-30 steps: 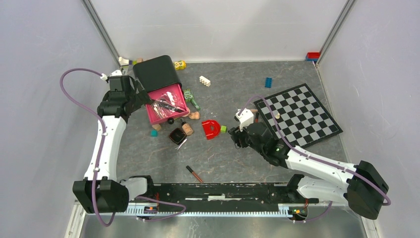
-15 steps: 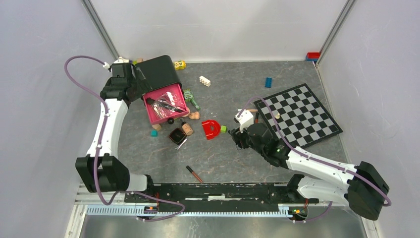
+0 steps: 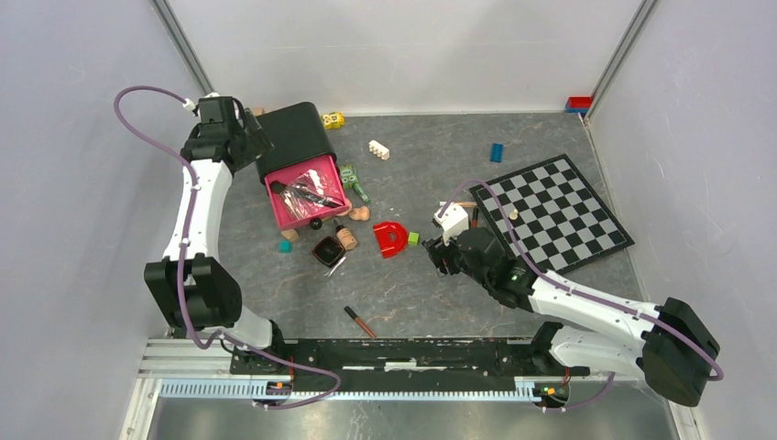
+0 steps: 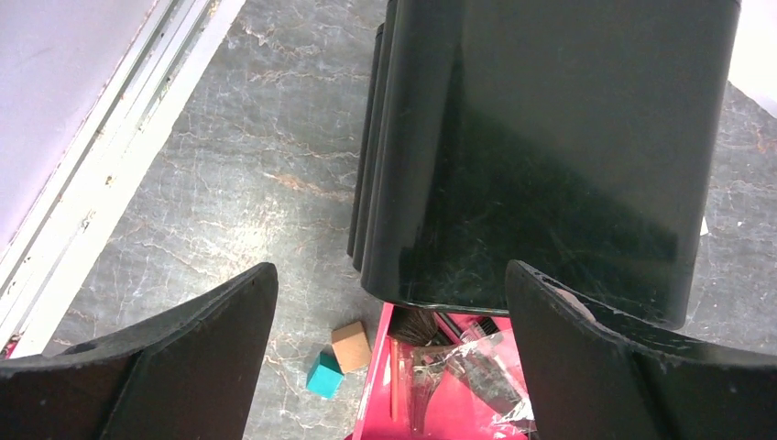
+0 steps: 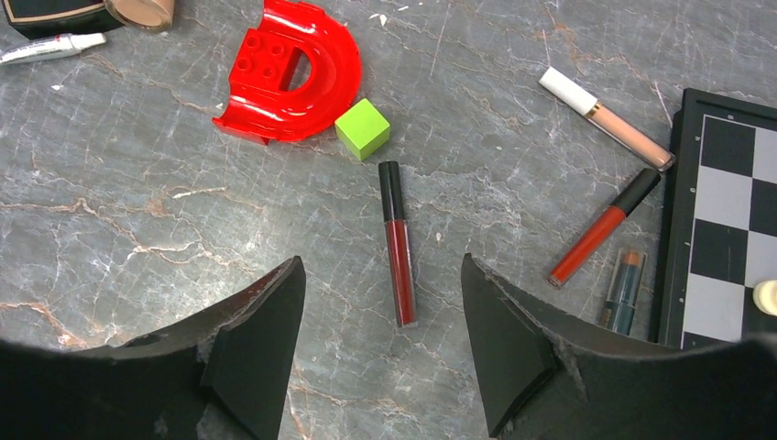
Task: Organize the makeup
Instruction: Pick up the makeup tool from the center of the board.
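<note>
An organiser with a black case (image 3: pixel 291 131) has its pink drawer (image 3: pixel 295 209) pulled out, and a brush, a black wand and a clear wrapper (image 4: pixel 476 371) lie in it. My left gripper (image 3: pixel 251 145) (image 4: pixel 392 270) hangs open beside the case's left side, holding nothing. The right gripper (image 3: pixel 438 259) (image 5: pixel 382 266) is open low over the floor, and the end of a dark-red tube (image 5: pixel 397 243) lies between its fingers. An orange-red tube (image 5: pixel 603 227), a pink-white tube (image 5: pixel 605 117) and a teal tube (image 5: pixel 625 289) lie to its right. A black compact (image 3: pixel 327 249), a beige bottle (image 3: pixel 346 238), a peach sponge (image 3: pixel 359 214) and a lone tube (image 3: pixel 359 321) rest mid-floor.
A red D-shaped piece (image 5: pixel 289 69) and a green cube (image 5: pixel 362 128) sit just beyond the dark-red tube. A checkerboard (image 3: pixel 550 211) lies at the right. Tan (image 4: pixel 351 346) and teal (image 4: pixel 323 374) cubes sit left of the drawer. Loose bricks (image 3: pixel 378 149) are scattered at the back.
My left arm has moved back along the black case's left side. The right arm has barely moved.
</note>
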Robot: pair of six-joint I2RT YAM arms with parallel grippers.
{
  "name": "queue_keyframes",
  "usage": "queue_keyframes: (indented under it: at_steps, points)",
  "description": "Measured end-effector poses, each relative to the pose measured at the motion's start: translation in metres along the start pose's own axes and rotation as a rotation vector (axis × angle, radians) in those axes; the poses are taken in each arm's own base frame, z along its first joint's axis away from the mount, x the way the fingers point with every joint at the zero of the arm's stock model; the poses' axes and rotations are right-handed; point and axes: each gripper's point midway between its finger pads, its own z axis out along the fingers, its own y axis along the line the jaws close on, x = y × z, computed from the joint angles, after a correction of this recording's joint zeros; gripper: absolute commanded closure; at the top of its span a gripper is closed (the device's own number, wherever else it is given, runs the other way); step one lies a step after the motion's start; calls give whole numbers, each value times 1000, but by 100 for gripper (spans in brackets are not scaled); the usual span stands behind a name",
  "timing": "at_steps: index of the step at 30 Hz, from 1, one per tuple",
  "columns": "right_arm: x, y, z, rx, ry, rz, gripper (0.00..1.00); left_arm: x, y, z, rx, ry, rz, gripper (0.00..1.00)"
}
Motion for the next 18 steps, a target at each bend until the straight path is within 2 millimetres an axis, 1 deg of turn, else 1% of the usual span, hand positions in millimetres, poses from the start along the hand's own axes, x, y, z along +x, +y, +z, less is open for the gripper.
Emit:
queue_keyframes:
  at_steps: [3, 6, 8, 10, 14, 16, 18]
  points:
    - [-1, 4, 5, -12, 3, 16, 29, 1, 1, 2, 3, 7, -4, 0]
    - [-8, 12, 18, -31, 26, 26, 30, 5, 3, -1, 13, -2, -8, 0]
    - [-24, 19, 32, -53, 30, 41, 31, 15, 8, -7, 16, -3, -9, 0]
    - [-45, 26, 48, -81, 19, 60, 31, 27, 15, -18, 18, -3, -14, 0]
    - [-89, 38, 85, -147, -15, 94, 32, 54, 31, -48, 36, -31, -33, 0]
    - [-103, 46, 105, -189, -19, 109, 32, 63, 39, -65, 49, -58, -38, 0]
    - [-108, 52, 122, -218, -10, 129, 32, 67, 43, -75, 57, -81, -42, 0]
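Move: The beauty blender, the likely target, lies about 14 cm ahead of the right hand, 19 cm to its left and some 9 cm lower. Closer by at table height are a dark lip gloss 3 cm straight ahead, a green cube 7 cm ahead and 6 cm left, and the red toy 7 cm ahead and 12 cm left. The foundation bottle is 8 cm ahead, 22 cm left. From the left hand, the blender is roughly 7 cm back, 21 cm right, 20 cm below. Heading for the beauty blender beside the drawer, the right hand leaves the spot over the lip gloss and sweeps about 13 cm left and 10 cm forward, over the red toy, rising a little and rolling some 10 degrees, its fingers staying open and empty. Meanwhile the left hand draws back about 11 cm over the drawer box, wide open, touching nothing. ##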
